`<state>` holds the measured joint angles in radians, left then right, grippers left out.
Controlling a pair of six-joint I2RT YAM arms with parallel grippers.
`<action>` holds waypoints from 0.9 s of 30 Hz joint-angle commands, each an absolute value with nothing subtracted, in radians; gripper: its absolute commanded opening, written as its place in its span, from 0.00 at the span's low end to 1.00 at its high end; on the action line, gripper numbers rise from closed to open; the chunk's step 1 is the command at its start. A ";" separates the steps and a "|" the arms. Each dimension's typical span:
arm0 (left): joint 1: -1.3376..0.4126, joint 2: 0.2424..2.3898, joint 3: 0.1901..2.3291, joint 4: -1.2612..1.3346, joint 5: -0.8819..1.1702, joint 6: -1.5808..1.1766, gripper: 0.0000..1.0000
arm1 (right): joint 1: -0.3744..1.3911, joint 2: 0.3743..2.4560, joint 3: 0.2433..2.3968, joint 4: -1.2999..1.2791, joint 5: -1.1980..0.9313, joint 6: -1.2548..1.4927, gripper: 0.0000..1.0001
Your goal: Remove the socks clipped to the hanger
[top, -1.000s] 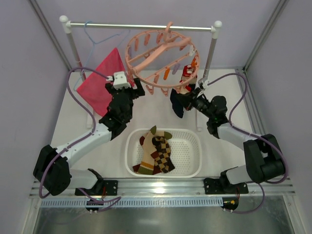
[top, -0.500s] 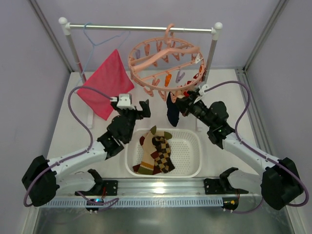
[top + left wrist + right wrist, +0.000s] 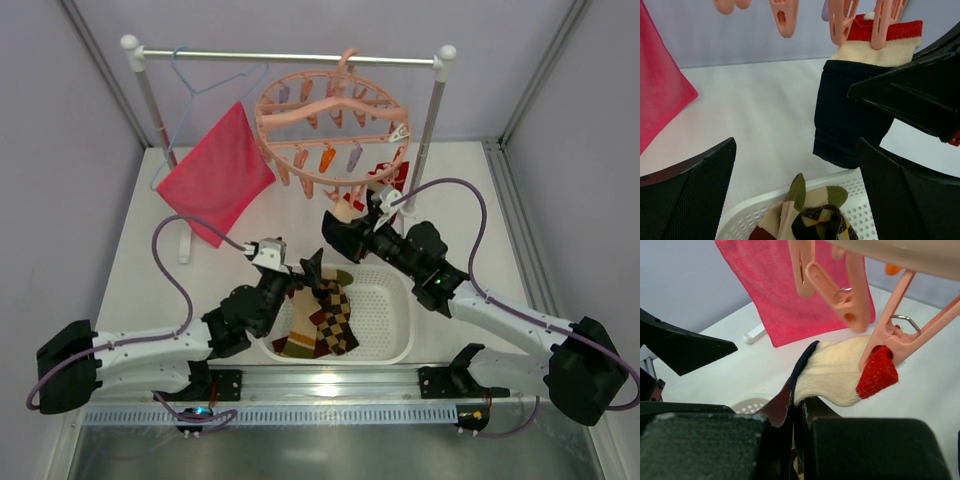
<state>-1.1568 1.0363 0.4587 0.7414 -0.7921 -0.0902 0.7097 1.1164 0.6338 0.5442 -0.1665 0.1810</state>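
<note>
The pink ring hanger [image 3: 330, 105] hangs from the rail by its hook, with its clips dangling. A navy sock [image 3: 338, 236] with a cream and red cuff [image 3: 877, 372] is stretched down and to the left from one clip [image 3: 890, 342], which still pinches the cuff. My right gripper [image 3: 800, 435] is shut on the sock's navy part, just behind the basket. My left gripper [image 3: 305, 272] stands open over the basket's back left rim with nothing between its fingers [image 3: 690, 200]. Argyle and tan socks [image 3: 318, 318] lie in the basket; the left wrist view also shows them [image 3: 815, 217].
The white perforated basket [image 3: 400, 320] sits at the near middle between the arm bases. A pink-red cloth [image 3: 215, 175] hangs on a light-blue wire hanger [image 3: 195, 75] at the left of the rail [image 3: 250, 56]. The two grippers are close together.
My left arm drew back from the hanger down to the basket, its jaws open. The right gripper pulled the navy sock leftward and nearer, and the hanger swung.
</note>
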 commanded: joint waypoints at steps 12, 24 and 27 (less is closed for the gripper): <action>-1.218 0.939 0.371 0.825 -0.686 -0.091 1.00 | 0.865 1.172 0.781 0.505 0.112 0.192 0.04; -1.232 1.089 0.388 1.005 -0.732 -0.094 1.00 | 0.930 1.215 0.854 0.462 0.199 0.236 0.04; -1.232 1.138 0.396 1.071 -0.753 -0.092 1.00 | 0.943 1.219 0.851 0.463 0.224 0.244 0.04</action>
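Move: Ahead and to the right of the open left hand hangs the sock, roughly 5 cm forward, 9 cm right and slightly lower; its peg is about 9 cm ahead, 11 cm right and 4 cm up, and the basket's middle some 7 cm back, 7 cm right, 22 cm below. For the right hand, already pinching the sock, the basket lies about 12 cm back, 3 cm left and 22 cm below, the peg 6 cm ahead, 3 cm right and 5 cm up. Drawing the still-clipped sock across, the right hand goes about 4 cm left and nearly 3 cm up, fingers kept shut on it. The empty left hand first bobs up and left, back a little, then sinks and swings right, ending some 3 cm lower, 3 cm right and slightly back, turned about 10 degrees clockwise, fingers wide open and closer to the sock without touching it. ##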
